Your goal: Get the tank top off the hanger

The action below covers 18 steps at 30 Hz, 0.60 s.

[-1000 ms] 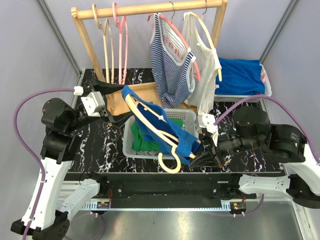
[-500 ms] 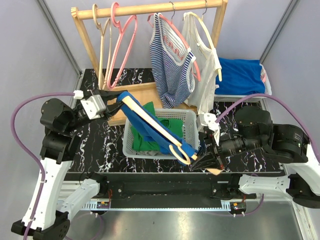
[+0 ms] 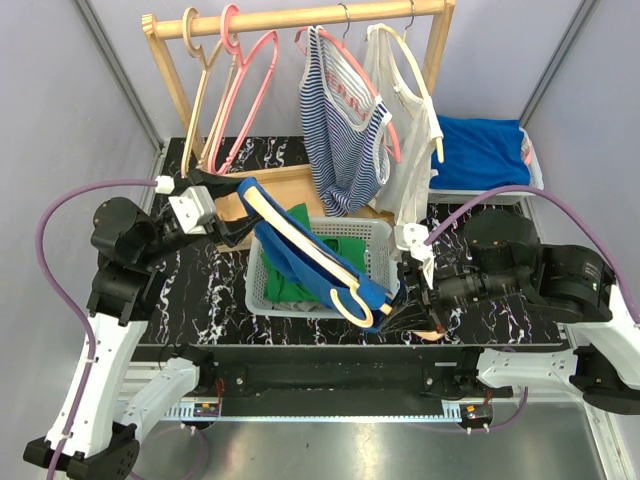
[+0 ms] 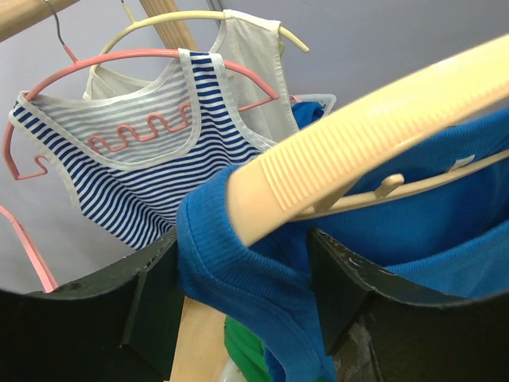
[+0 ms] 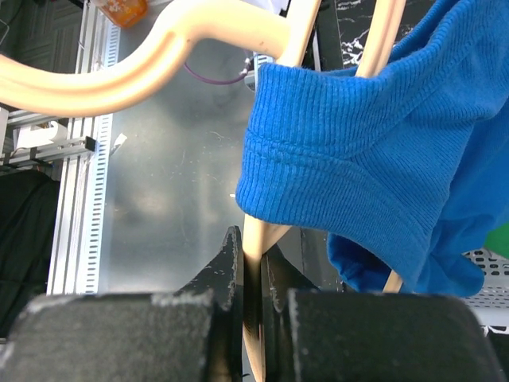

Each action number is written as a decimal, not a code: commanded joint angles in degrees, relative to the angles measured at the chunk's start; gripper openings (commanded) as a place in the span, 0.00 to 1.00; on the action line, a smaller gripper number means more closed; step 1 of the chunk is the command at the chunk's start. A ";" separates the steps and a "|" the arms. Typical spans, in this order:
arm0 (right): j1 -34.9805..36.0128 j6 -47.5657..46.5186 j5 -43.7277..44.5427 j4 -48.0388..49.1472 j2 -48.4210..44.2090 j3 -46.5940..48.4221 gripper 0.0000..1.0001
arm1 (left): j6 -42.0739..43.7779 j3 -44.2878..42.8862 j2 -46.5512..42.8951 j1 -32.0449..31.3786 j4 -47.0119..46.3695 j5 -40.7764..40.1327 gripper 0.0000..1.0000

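Note:
A blue tank top (image 3: 290, 262) hangs on a cream hanger (image 3: 305, 243) that lies slanted above the basket. My right gripper (image 3: 412, 316) is shut on the hanger's lower bar near the hook; the wrist view shows the thin cream bar (image 5: 253, 239) pinched between the jaws of the right gripper (image 5: 253, 253), with the tank top's blue hem (image 5: 358, 143) just above. At the hanger's upper end my left gripper (image 3: 238, 205) is open. Its fingers stand either side of the blue shoulder strap (image 4: 238, 267) and the hanger's ribbed arm (image 4: 358, 119).
A white basket (image 3: 376, 236) holding green cloth (image 3: 288, 285) sits under the hanger. The wooden rack (image 3: 300, 17) behind carries empty pink hangers (image 3: 245, 90), a striped tank top (image 3: 345, 130) and a white one (image 3: 410, 150). Blue cloth (image 3: 480, 150) fills a bin at back right.
The hanger has kept about the same slant over the basket. My left gripper has stayed at its upper end and narrowed round the strap. The empty hangers on the rack have swung.

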State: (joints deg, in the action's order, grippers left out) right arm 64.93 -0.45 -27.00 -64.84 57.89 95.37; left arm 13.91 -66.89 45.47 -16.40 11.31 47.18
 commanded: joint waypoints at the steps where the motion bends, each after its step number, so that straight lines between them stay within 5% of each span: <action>1: -0.06 -2.28 -0.24 5.25 -1.20 4.73 0.00 | 1.03 0.62 -0.30 -0.30 -1.73 -2.96 0.58; 6: 0.02 -1.58 0.20 4.55 -2.25 6.14 0.00 | 2.88 1.77 0.40 -0.30 -1.65 -8.76 0.35; 18: 0.02 -1.13 -3.93 1.56 -1.20 5.97 0.00 | 4.72 0.81 3.13 -0.03 -5.77 -15.45 0.21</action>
State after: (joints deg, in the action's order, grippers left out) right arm 64.88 -0.58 -27.55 -65.47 56.69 98.70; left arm 16.51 -64.75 47.35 -16.62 10.46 37.19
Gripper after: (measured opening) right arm 0.051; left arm 0.220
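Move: The blue tank top's strap is already between the open left fingers, some 2 cm to the right of that gripper's midpoint. The hanger end it wraps sits about 3 cm right, 2 cm ahead and 3 cm above. The striped tank top hangs roughly 20 cm right and 15 cm ahead, and the basket lies about 15 cm right, 9 cm back and far below. From the right gripper, the strap is some 26 cm left and 18 cm ahead, a little higher. Close the left fingers from wide open onto the blue strap, bringing that gripper about 4 cm forward with a slight dip and turning it some 10 degrees counter-clockwise, to draw the strap off the hanger end. Keep the right gripper shut on the hanger and raise it about 2 cm to lift the hanger out of the cloth. ##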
